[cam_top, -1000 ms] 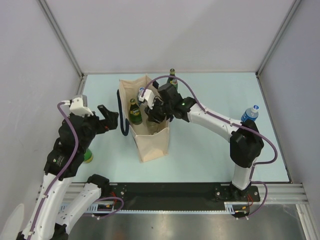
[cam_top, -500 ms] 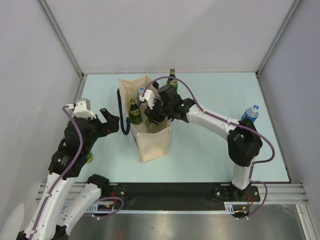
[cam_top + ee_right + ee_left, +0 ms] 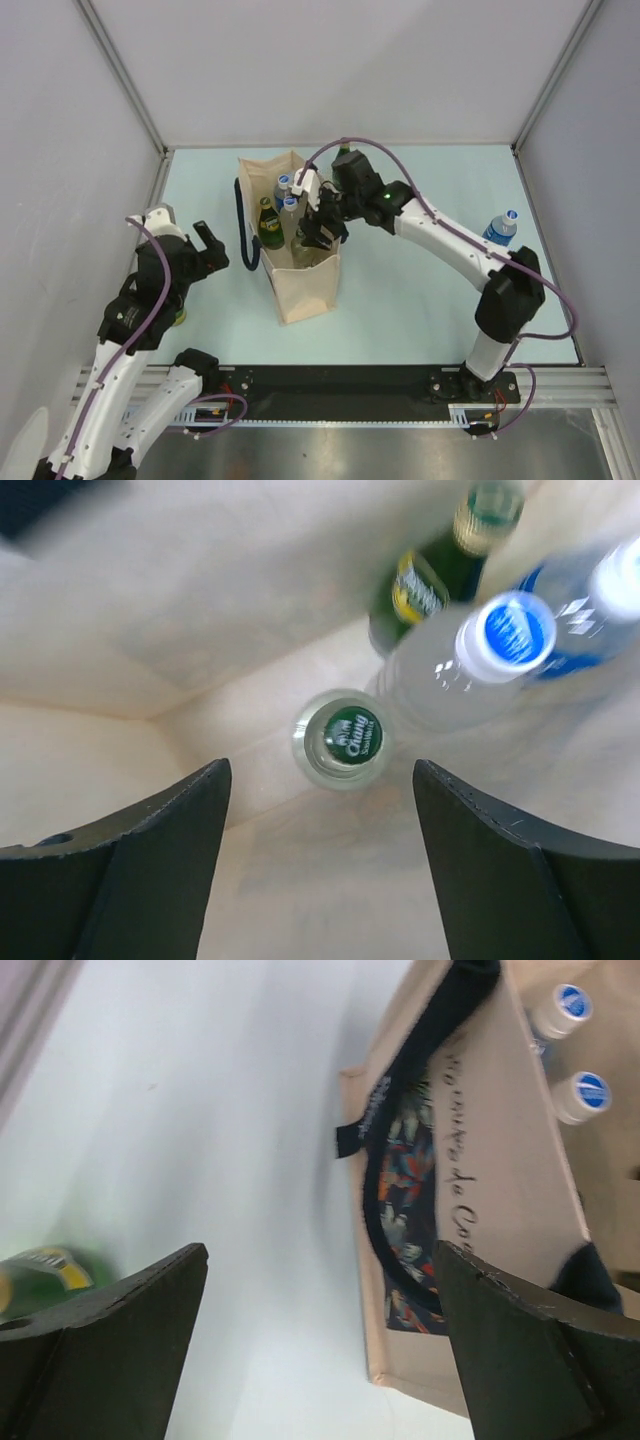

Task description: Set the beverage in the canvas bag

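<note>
The beige canvas bag (image 3: 300,285) stands upright in the middle with its navy handle (image 3: 243,225) on the left side. Inside it are a green bottle (image 3: 268,222), two blue-capped water bottles (image 3: 284,185) and a clear bottle with a green cap (image 3: 342,737). My right gripper (image 3: 322,230) hangs open over the bag's mouth, and the green-capped bottle stands free below its jaws (image 3: 320,770). My left gripper (image 3: 210,246) is open and empty, left of the bag, facing its printed side (image 3: 460,1210).
A blue-capped water bottle (image 3: 498,228) stands at the right. A green bottle (image 3: 345,148) stands behind the bag. Another green bottle (image 3: 178,315) sits beside the left arm and shows in the left wrist view (image 3: 35,1270).
The left gripper has drawn back to the left, away from the bag's handle. The right arm has shifted over the bag, and a second blue cap now shows inside.
</note>
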### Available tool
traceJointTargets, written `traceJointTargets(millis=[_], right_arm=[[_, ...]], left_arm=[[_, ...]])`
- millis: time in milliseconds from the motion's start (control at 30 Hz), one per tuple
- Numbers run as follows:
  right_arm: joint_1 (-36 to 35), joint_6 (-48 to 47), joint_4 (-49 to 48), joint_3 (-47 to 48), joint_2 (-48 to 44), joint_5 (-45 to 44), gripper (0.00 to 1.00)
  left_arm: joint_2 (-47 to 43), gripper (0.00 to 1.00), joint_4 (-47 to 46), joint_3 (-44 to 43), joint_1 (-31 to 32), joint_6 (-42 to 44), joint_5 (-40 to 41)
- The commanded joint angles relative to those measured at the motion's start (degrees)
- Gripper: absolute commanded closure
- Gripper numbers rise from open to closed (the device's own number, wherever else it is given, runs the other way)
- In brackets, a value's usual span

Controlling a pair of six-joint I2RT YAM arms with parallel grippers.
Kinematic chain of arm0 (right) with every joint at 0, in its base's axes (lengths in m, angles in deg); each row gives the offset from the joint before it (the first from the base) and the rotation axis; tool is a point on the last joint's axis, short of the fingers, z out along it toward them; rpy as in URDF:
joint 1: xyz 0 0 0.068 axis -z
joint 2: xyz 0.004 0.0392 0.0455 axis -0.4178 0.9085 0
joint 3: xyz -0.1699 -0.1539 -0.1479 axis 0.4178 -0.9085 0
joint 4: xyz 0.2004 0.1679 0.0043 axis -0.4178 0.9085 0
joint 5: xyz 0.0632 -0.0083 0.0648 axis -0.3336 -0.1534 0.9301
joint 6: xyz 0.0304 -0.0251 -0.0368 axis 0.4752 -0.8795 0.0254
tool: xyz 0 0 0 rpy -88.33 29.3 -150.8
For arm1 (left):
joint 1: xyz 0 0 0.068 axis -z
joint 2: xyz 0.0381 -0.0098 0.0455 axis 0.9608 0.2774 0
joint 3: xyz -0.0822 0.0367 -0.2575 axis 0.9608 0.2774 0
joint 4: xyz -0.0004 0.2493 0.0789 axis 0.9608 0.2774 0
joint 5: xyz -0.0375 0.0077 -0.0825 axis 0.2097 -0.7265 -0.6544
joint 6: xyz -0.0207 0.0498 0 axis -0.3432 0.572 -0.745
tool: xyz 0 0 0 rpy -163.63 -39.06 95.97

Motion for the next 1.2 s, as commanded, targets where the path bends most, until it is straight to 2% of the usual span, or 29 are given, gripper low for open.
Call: traceJointTargets(millis=[0,167,267,433,533,600,733,867,1067,1167], right_arm=[[0.9,-3.81,6.24,5.87,-8.13,7.43,0.21],[3.18,-3.29,9.94,9.65,-10.5,10.59,0.21],[4.33,-2.14,10.91,10.36,-11.73,12.35,0.21],[7.31,-0.82,11.44,8.25,-14.72,14.55,0.2],[9.25,-0.47,11.43,6.23,-16.13,15.34,0.2],[10.74,0.23,11.08,5.0,-16.83,15.87,0.2],[12.94,1.73,10.38,2.54,-18.59,16.92,0.2],[14.7,2.61,9.77,0.25,-19.64,17.54,0.19],[17.25,3.05,9.76,-1.5,-20.96,19.03,0.18],[18.39,3.48,9.59,-2.12,-21.58,19.91,0.18]], left_arm=[[-0.34,0.0,6.68,-3.39,-0.1,-2.97,9.17],[-1.84,0.0,10.73,-3.48,-0.45,-4.9,16.89],[-1.32,0.0,11.7,-4.18,-1.94,-5.0,17.53],[0.7,0.0,11.0,-4.89,-8.0,-2.72,12.44],[2.55,0.0,10.3,-6.11,-15.98,-0.87,6.99],[4.13,0.0,11.35,-7.43,-18.29,-1.04,4.7],[5.98,0.0,15.29,-9.1,-21.01,-4.28,5.65],[7.56,0.0,17.06,-7.09,-23.3,-7.1,7.77],[8.7,0.01,12.68,-1.9,-31.39,-5.61,3.64],[10.2,0.06,9.95,-0.23,-34.9,-4.3,1.1]])
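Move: The green bottle standing near the table's left edge is some 13 cm to the left of the left hand, about 3 cm back and 17 cm below; the canvas bag's middle lies roughly 14 cm ahead and 20 cm right of that hand. Under the right hand, the green-capped clear bottle in the bag is about 2 cm ahead, 2 cm left and 12 cm down. From the right hand, the far green bottle is some 23 cm ahead and 7 cm right. The green bottle by the left edge is what the left hand makes for: it swings about 12 cm left, easing back, and sinks mostly at the end, turning some 35 degrees counter-clockwise and tipping down, fingers wide. The green-capped bottle in the bag is left behind as the right hand, already open, rises some 13 cm, then carries on right, clear of the bag, sinking slightly. ##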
